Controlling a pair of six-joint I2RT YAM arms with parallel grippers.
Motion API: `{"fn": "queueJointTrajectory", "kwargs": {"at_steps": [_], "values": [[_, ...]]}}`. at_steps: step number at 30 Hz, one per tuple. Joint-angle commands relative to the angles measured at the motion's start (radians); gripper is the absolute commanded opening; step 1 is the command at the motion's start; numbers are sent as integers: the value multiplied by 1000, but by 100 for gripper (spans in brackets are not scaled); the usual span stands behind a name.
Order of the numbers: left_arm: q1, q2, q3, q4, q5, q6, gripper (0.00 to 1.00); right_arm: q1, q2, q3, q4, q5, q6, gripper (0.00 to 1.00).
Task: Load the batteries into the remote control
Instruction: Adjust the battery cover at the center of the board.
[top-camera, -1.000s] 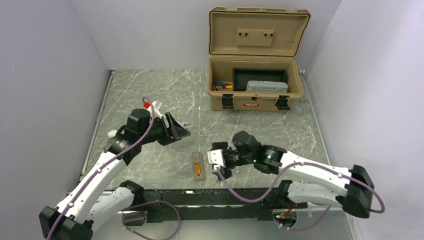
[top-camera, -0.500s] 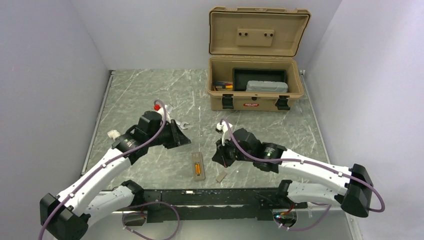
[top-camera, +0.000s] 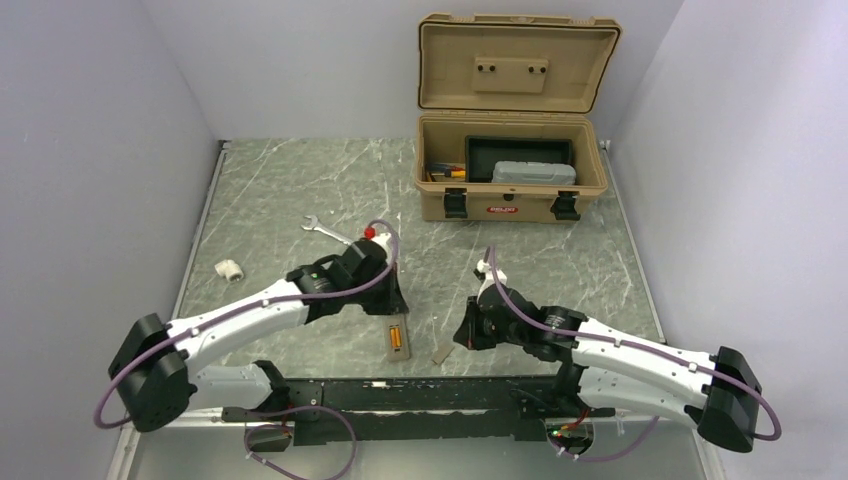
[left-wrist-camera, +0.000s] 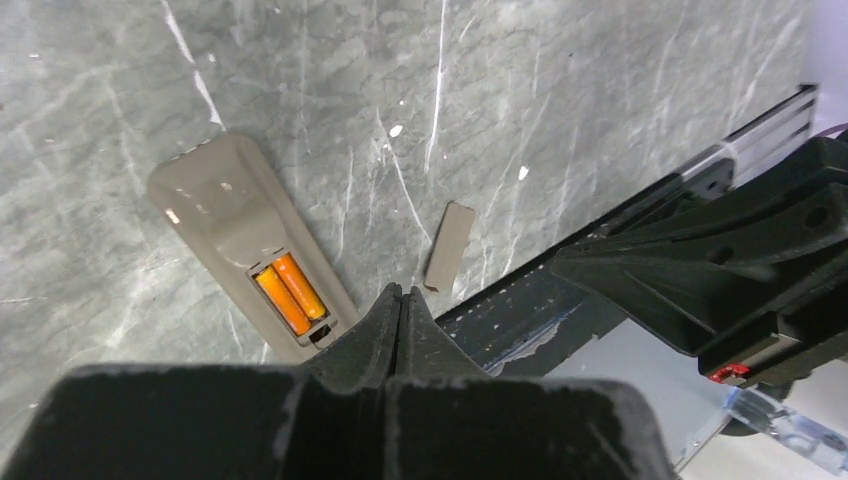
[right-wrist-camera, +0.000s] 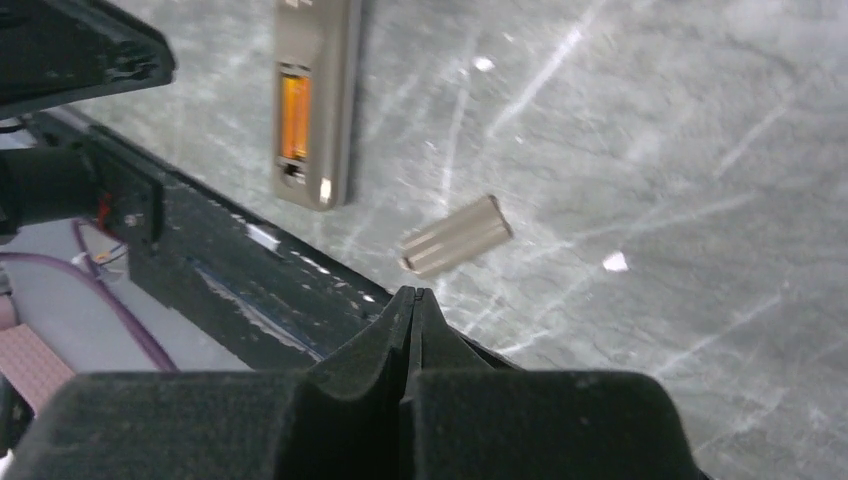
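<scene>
The remote control (top-camera: 396, 341) lies back-up near the table's front edge, its battery bay uncovered. Two orange batteries (left-wrist-camera: 288, 293) sit side by side in the bay, also seen as batteries (right-wrist-camera: 294, 115) in the right wrist view. The loose grey-tan bay cover (top-camera: 440, 353) lies just right of the remote, apart from it. My left gripper (top-camera: 398, 305) hovers just behind the remote (left-wrist-camera: 240, 230), shut and empty, its tip (left-wrist-camera: 401, 292) between remote and cover (left-wrist-camera: 448, 246). My right gripper (top-camera: 466, 335) is shut and empty beside the cover (right-wrist-camera: 457, 236), its tip (right-wrist-camera: 416, 294) near the cover.
A silver wrench (top-camera: 325, 230) lies behind the left arm and a small white fitting (top-camera: 230, 268) at the far left. An open tan toolbox (top-camera: 512, 190) holding tools stands at the back. The black mounting rail (top-camera: 420, 390) runs along the near edge.
Both grippers have closed. The left arm swung right from the wrench to above the remote. The right gripper turned and moved slightly right of the cover.
</scene>
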Motion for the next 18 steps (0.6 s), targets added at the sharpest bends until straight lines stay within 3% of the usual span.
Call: {"fn": "queueJointTrajectory", "kwargs": {"at_steps": [1, 9, 18], "values": [[-73, 112, 81, 36, -64, 36, 0, 0, 14, -66, -52, 20, 146, 0], [-146, 264, 121, 38, -85, 44, 0, 7, 66, -94, -46, -36, 165, 0], [-163, 355, 137, 12, -85, 61, 0, 7, 169, -115, 97, -135, 142, 0]]}}
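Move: The battery cover lies flat on the board roughly 8 cm to the left hand's right and 2 cm back, about 12 cm below its shut fingertips; the open remote is only some 2 cm ahead and 2 cm left of that hand, equally low. From the right hand the cover is about 3 cm ahead, 3 cm left and 9 cm down, with the remote 7 cm ahead and 13 cm left at board height. With its fingers kept shut, the left hand sinks about 6.5 cm while sliding 4 cm right and a little back, from over the remote towards the cover's left side, its wrist turning by some 15 degrees. The right hand, also shut, drops as far beside the cover, drawing back about 3 cm and drifting right before easing slightly left again, while its fingers tip about 15 degrees more steeply down; neither hand touches the cover yet. ##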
